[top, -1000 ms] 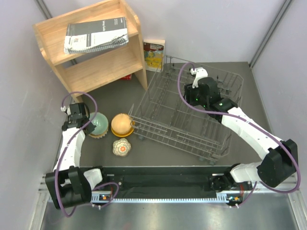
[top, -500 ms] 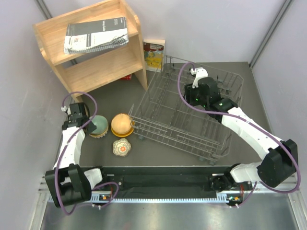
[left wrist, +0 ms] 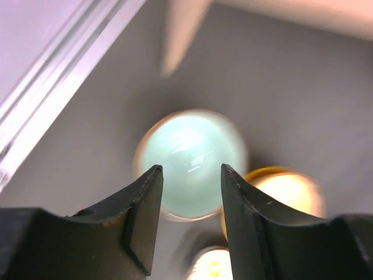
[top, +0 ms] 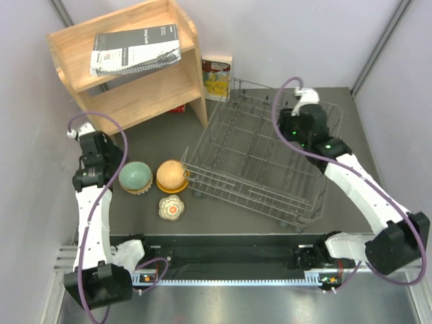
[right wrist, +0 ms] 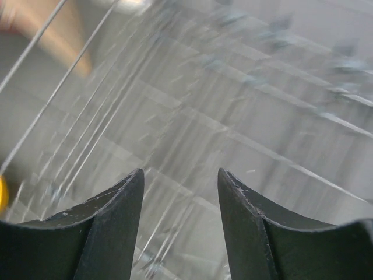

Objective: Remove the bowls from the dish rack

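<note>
The pale teal-green bowl (top: 135,176) lies upside down on the table left of the dish rack (top: 263,158), with a pale rim showing under it. Beside it a tan-peach dome sits on the orange-yellow bowl (top: 171,176). The scalloped cream bowl (top: 171,208) lies in front of them. My left gripper (top: 102,164) is open and empty, raised to the left of the teal bowl (left wrist: 192,157), which shows between its fingers with the orange-yellow bowl (left wrist: 288,195) and the cream bowl (left wrist: 213,265). My right gripper (top: 295,137) is open and empty above the rack's wires (right wrist: 233,116). No bowl shows in the rack.
A wooden shelf (top: 128,67) with a booklet on it stands at the back left. A small book (top: 217,77) leans on the back wall. Walls close in on the left and right. The rack's tines stand upright under my right gripper.
My left gripper has drawn back and up to the left, away from the teal bowl. My right gripper has moved toward the rack's back right.
</note>
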Available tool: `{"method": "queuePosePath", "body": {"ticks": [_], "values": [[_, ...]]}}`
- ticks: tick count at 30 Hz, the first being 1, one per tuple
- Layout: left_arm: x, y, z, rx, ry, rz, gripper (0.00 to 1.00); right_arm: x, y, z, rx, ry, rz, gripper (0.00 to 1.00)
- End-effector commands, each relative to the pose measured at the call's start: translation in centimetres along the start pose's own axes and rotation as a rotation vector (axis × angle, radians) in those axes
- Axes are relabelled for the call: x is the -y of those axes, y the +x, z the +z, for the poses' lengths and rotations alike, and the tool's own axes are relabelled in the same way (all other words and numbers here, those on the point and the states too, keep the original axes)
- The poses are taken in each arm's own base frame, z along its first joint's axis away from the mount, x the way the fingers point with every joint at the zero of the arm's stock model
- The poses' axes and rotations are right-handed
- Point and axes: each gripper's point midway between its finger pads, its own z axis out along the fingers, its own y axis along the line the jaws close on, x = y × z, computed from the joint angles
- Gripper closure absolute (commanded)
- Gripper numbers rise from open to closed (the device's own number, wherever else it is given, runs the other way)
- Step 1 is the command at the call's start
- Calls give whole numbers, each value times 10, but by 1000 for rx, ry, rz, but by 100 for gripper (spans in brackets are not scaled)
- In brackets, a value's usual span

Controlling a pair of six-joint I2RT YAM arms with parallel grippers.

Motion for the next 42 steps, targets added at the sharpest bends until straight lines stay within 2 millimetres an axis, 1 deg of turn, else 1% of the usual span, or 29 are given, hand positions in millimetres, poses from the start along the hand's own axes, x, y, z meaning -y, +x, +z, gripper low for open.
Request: {"method": "queuePosePath", "body": {"ticks": [1, 2, 3, 4, 6, 7, 8, 9, 10, 12, 15, 16, 18, 20, 23, 24, 26, 27, 29, 30, 31, 32, 33, 35, 36, 38, 39, 41, 42], "values": [[67, -54, -40, 96, 325, 7, 48, 83, -25, -21, 111, 261, 225, 45], [76, -62, -47, 107, 369, 4, 48, 95, -21, -21, 111, 295, 289, 45], [87, -63, -51, 97, 425, 5, 48, 106, -16, -20, 104, 327, 322, 45], [91, -64, -51, 88, 441, 1, 48, 125, -6, -20, 94, 375, 356, 45], [96, -62, -51, 83, 473, 8, 48, 139, 2, -20, 91, 419, 415, 45], [98, -57, -52, 74, 494, 21, 48, 149, 9, -21, 88, 449, 434, 46], [100, -55, -52, 73, 502, 29, 48, 154, 9, -23, 100, 466, 455, 46], [102, -53, -53, 81, 511, 43, 48, 162, 7, -30, 130, 509, 464, 46], [102, -48, -54, 80, 516, 48, 48, 167, 10, -31, 141, 530, 467, 46], [102, -45, -55, 88, 525, 53, 48, 177, 8, -38, 169, 575, 479, 46], [101, -39, -56, 85, 527, 59, 48, 186, 8, -45, 170, 631, 476, 46], [100, -37, -54, 78, 526, 58, 48, 187, 4, -47, 177, 637, 474, 45], [101, -34, -53, 71, 533, 57, 48, 190, 3, -50, 181, 655, 466, 45], [103, -32, -52, 64, 547, 57, 48, 190, 2, -49, 192, 651, 455, 45], [103, -29, -49, 54, 548, 57, 48, 191, 2, -37, 176, 627, 430, 45], [105, -29, -51, 53, 562, 61, 48, 186, 5, -26, 150, 582, 422, 45], [108, -26, -52, 42, 577, 62, 49, 178, -1, -15, 141, 527, 417, 45], [111, -25, -54, 37, 599, 66, 49, 164, -8, -6, 130, 439, 418, 45], [114, -23, -55, 31, 612, 74, 49, 149, -21, -2, 153, 340, 425, 45], [115, -24, -57, 41, 621, 77, 49, 128, -36, 0, 184, 211, 422, 45], [117, -25, -59, 46, 632, 80, 49, 116, -44, 0, 203, 147, 418, 44], [118, -26, -61, 52, 642, 81, 49, 93, -50, -2, 198, 19, 409, 44], [121, -30, -64, 70, 656, 82, 49, 78, -65, -9, 240, -48, 396, 43], [125, -34, -70, 83, 683, 89, 49, 52, -77, -19, 259, -158, 359, 43], [128, -39, -76, 100, 700, 93, 49, 31, -89, -31, 287, -229, 324, 43], [133, -44, -84, 115, 733, 98, 48, 7, -99, -46, 306, -314, 263, 43], [135, -49, -91, 134, 747, 101, 48, -6, -106, -58, 324, -357, 241, 43], [137, -54, -97, 148, 761, 96, 48, -18, -110, -71, 340, -403, 216, 43], [139, -57, -103, 161, 771, 95, 47, -23, -112, -82, 353, -423, 211, 43]]}}
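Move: The green bowl just unloaded sits on the scalloped bowl, about 5 cm right of the left hand, 2 cm back and 12 cm below. The cream bowl on the yellow one is roughly 13 cm right of the green bowl and level with it; the small flower bowl lies some 17 cm right of the hand and 13 cm back. From the right hand, the green bowl is about 53 cm left and 11 cm back; the emptied dish rack's middle is some 7 cm left, 3 cm back and 17 cm below. The green bowl, already released, is left behind as the left hand climbs about 9 cm and edges forward, then sweeps right some 10 cm, sinking a little and rising again, swinging 30 degrees clockwise and tipping up. Above the rack the right hand swings right about 18 cm, turning clockwise, then comes back left and up, rolling its left side upward. Both grippers stay half open and empty. ##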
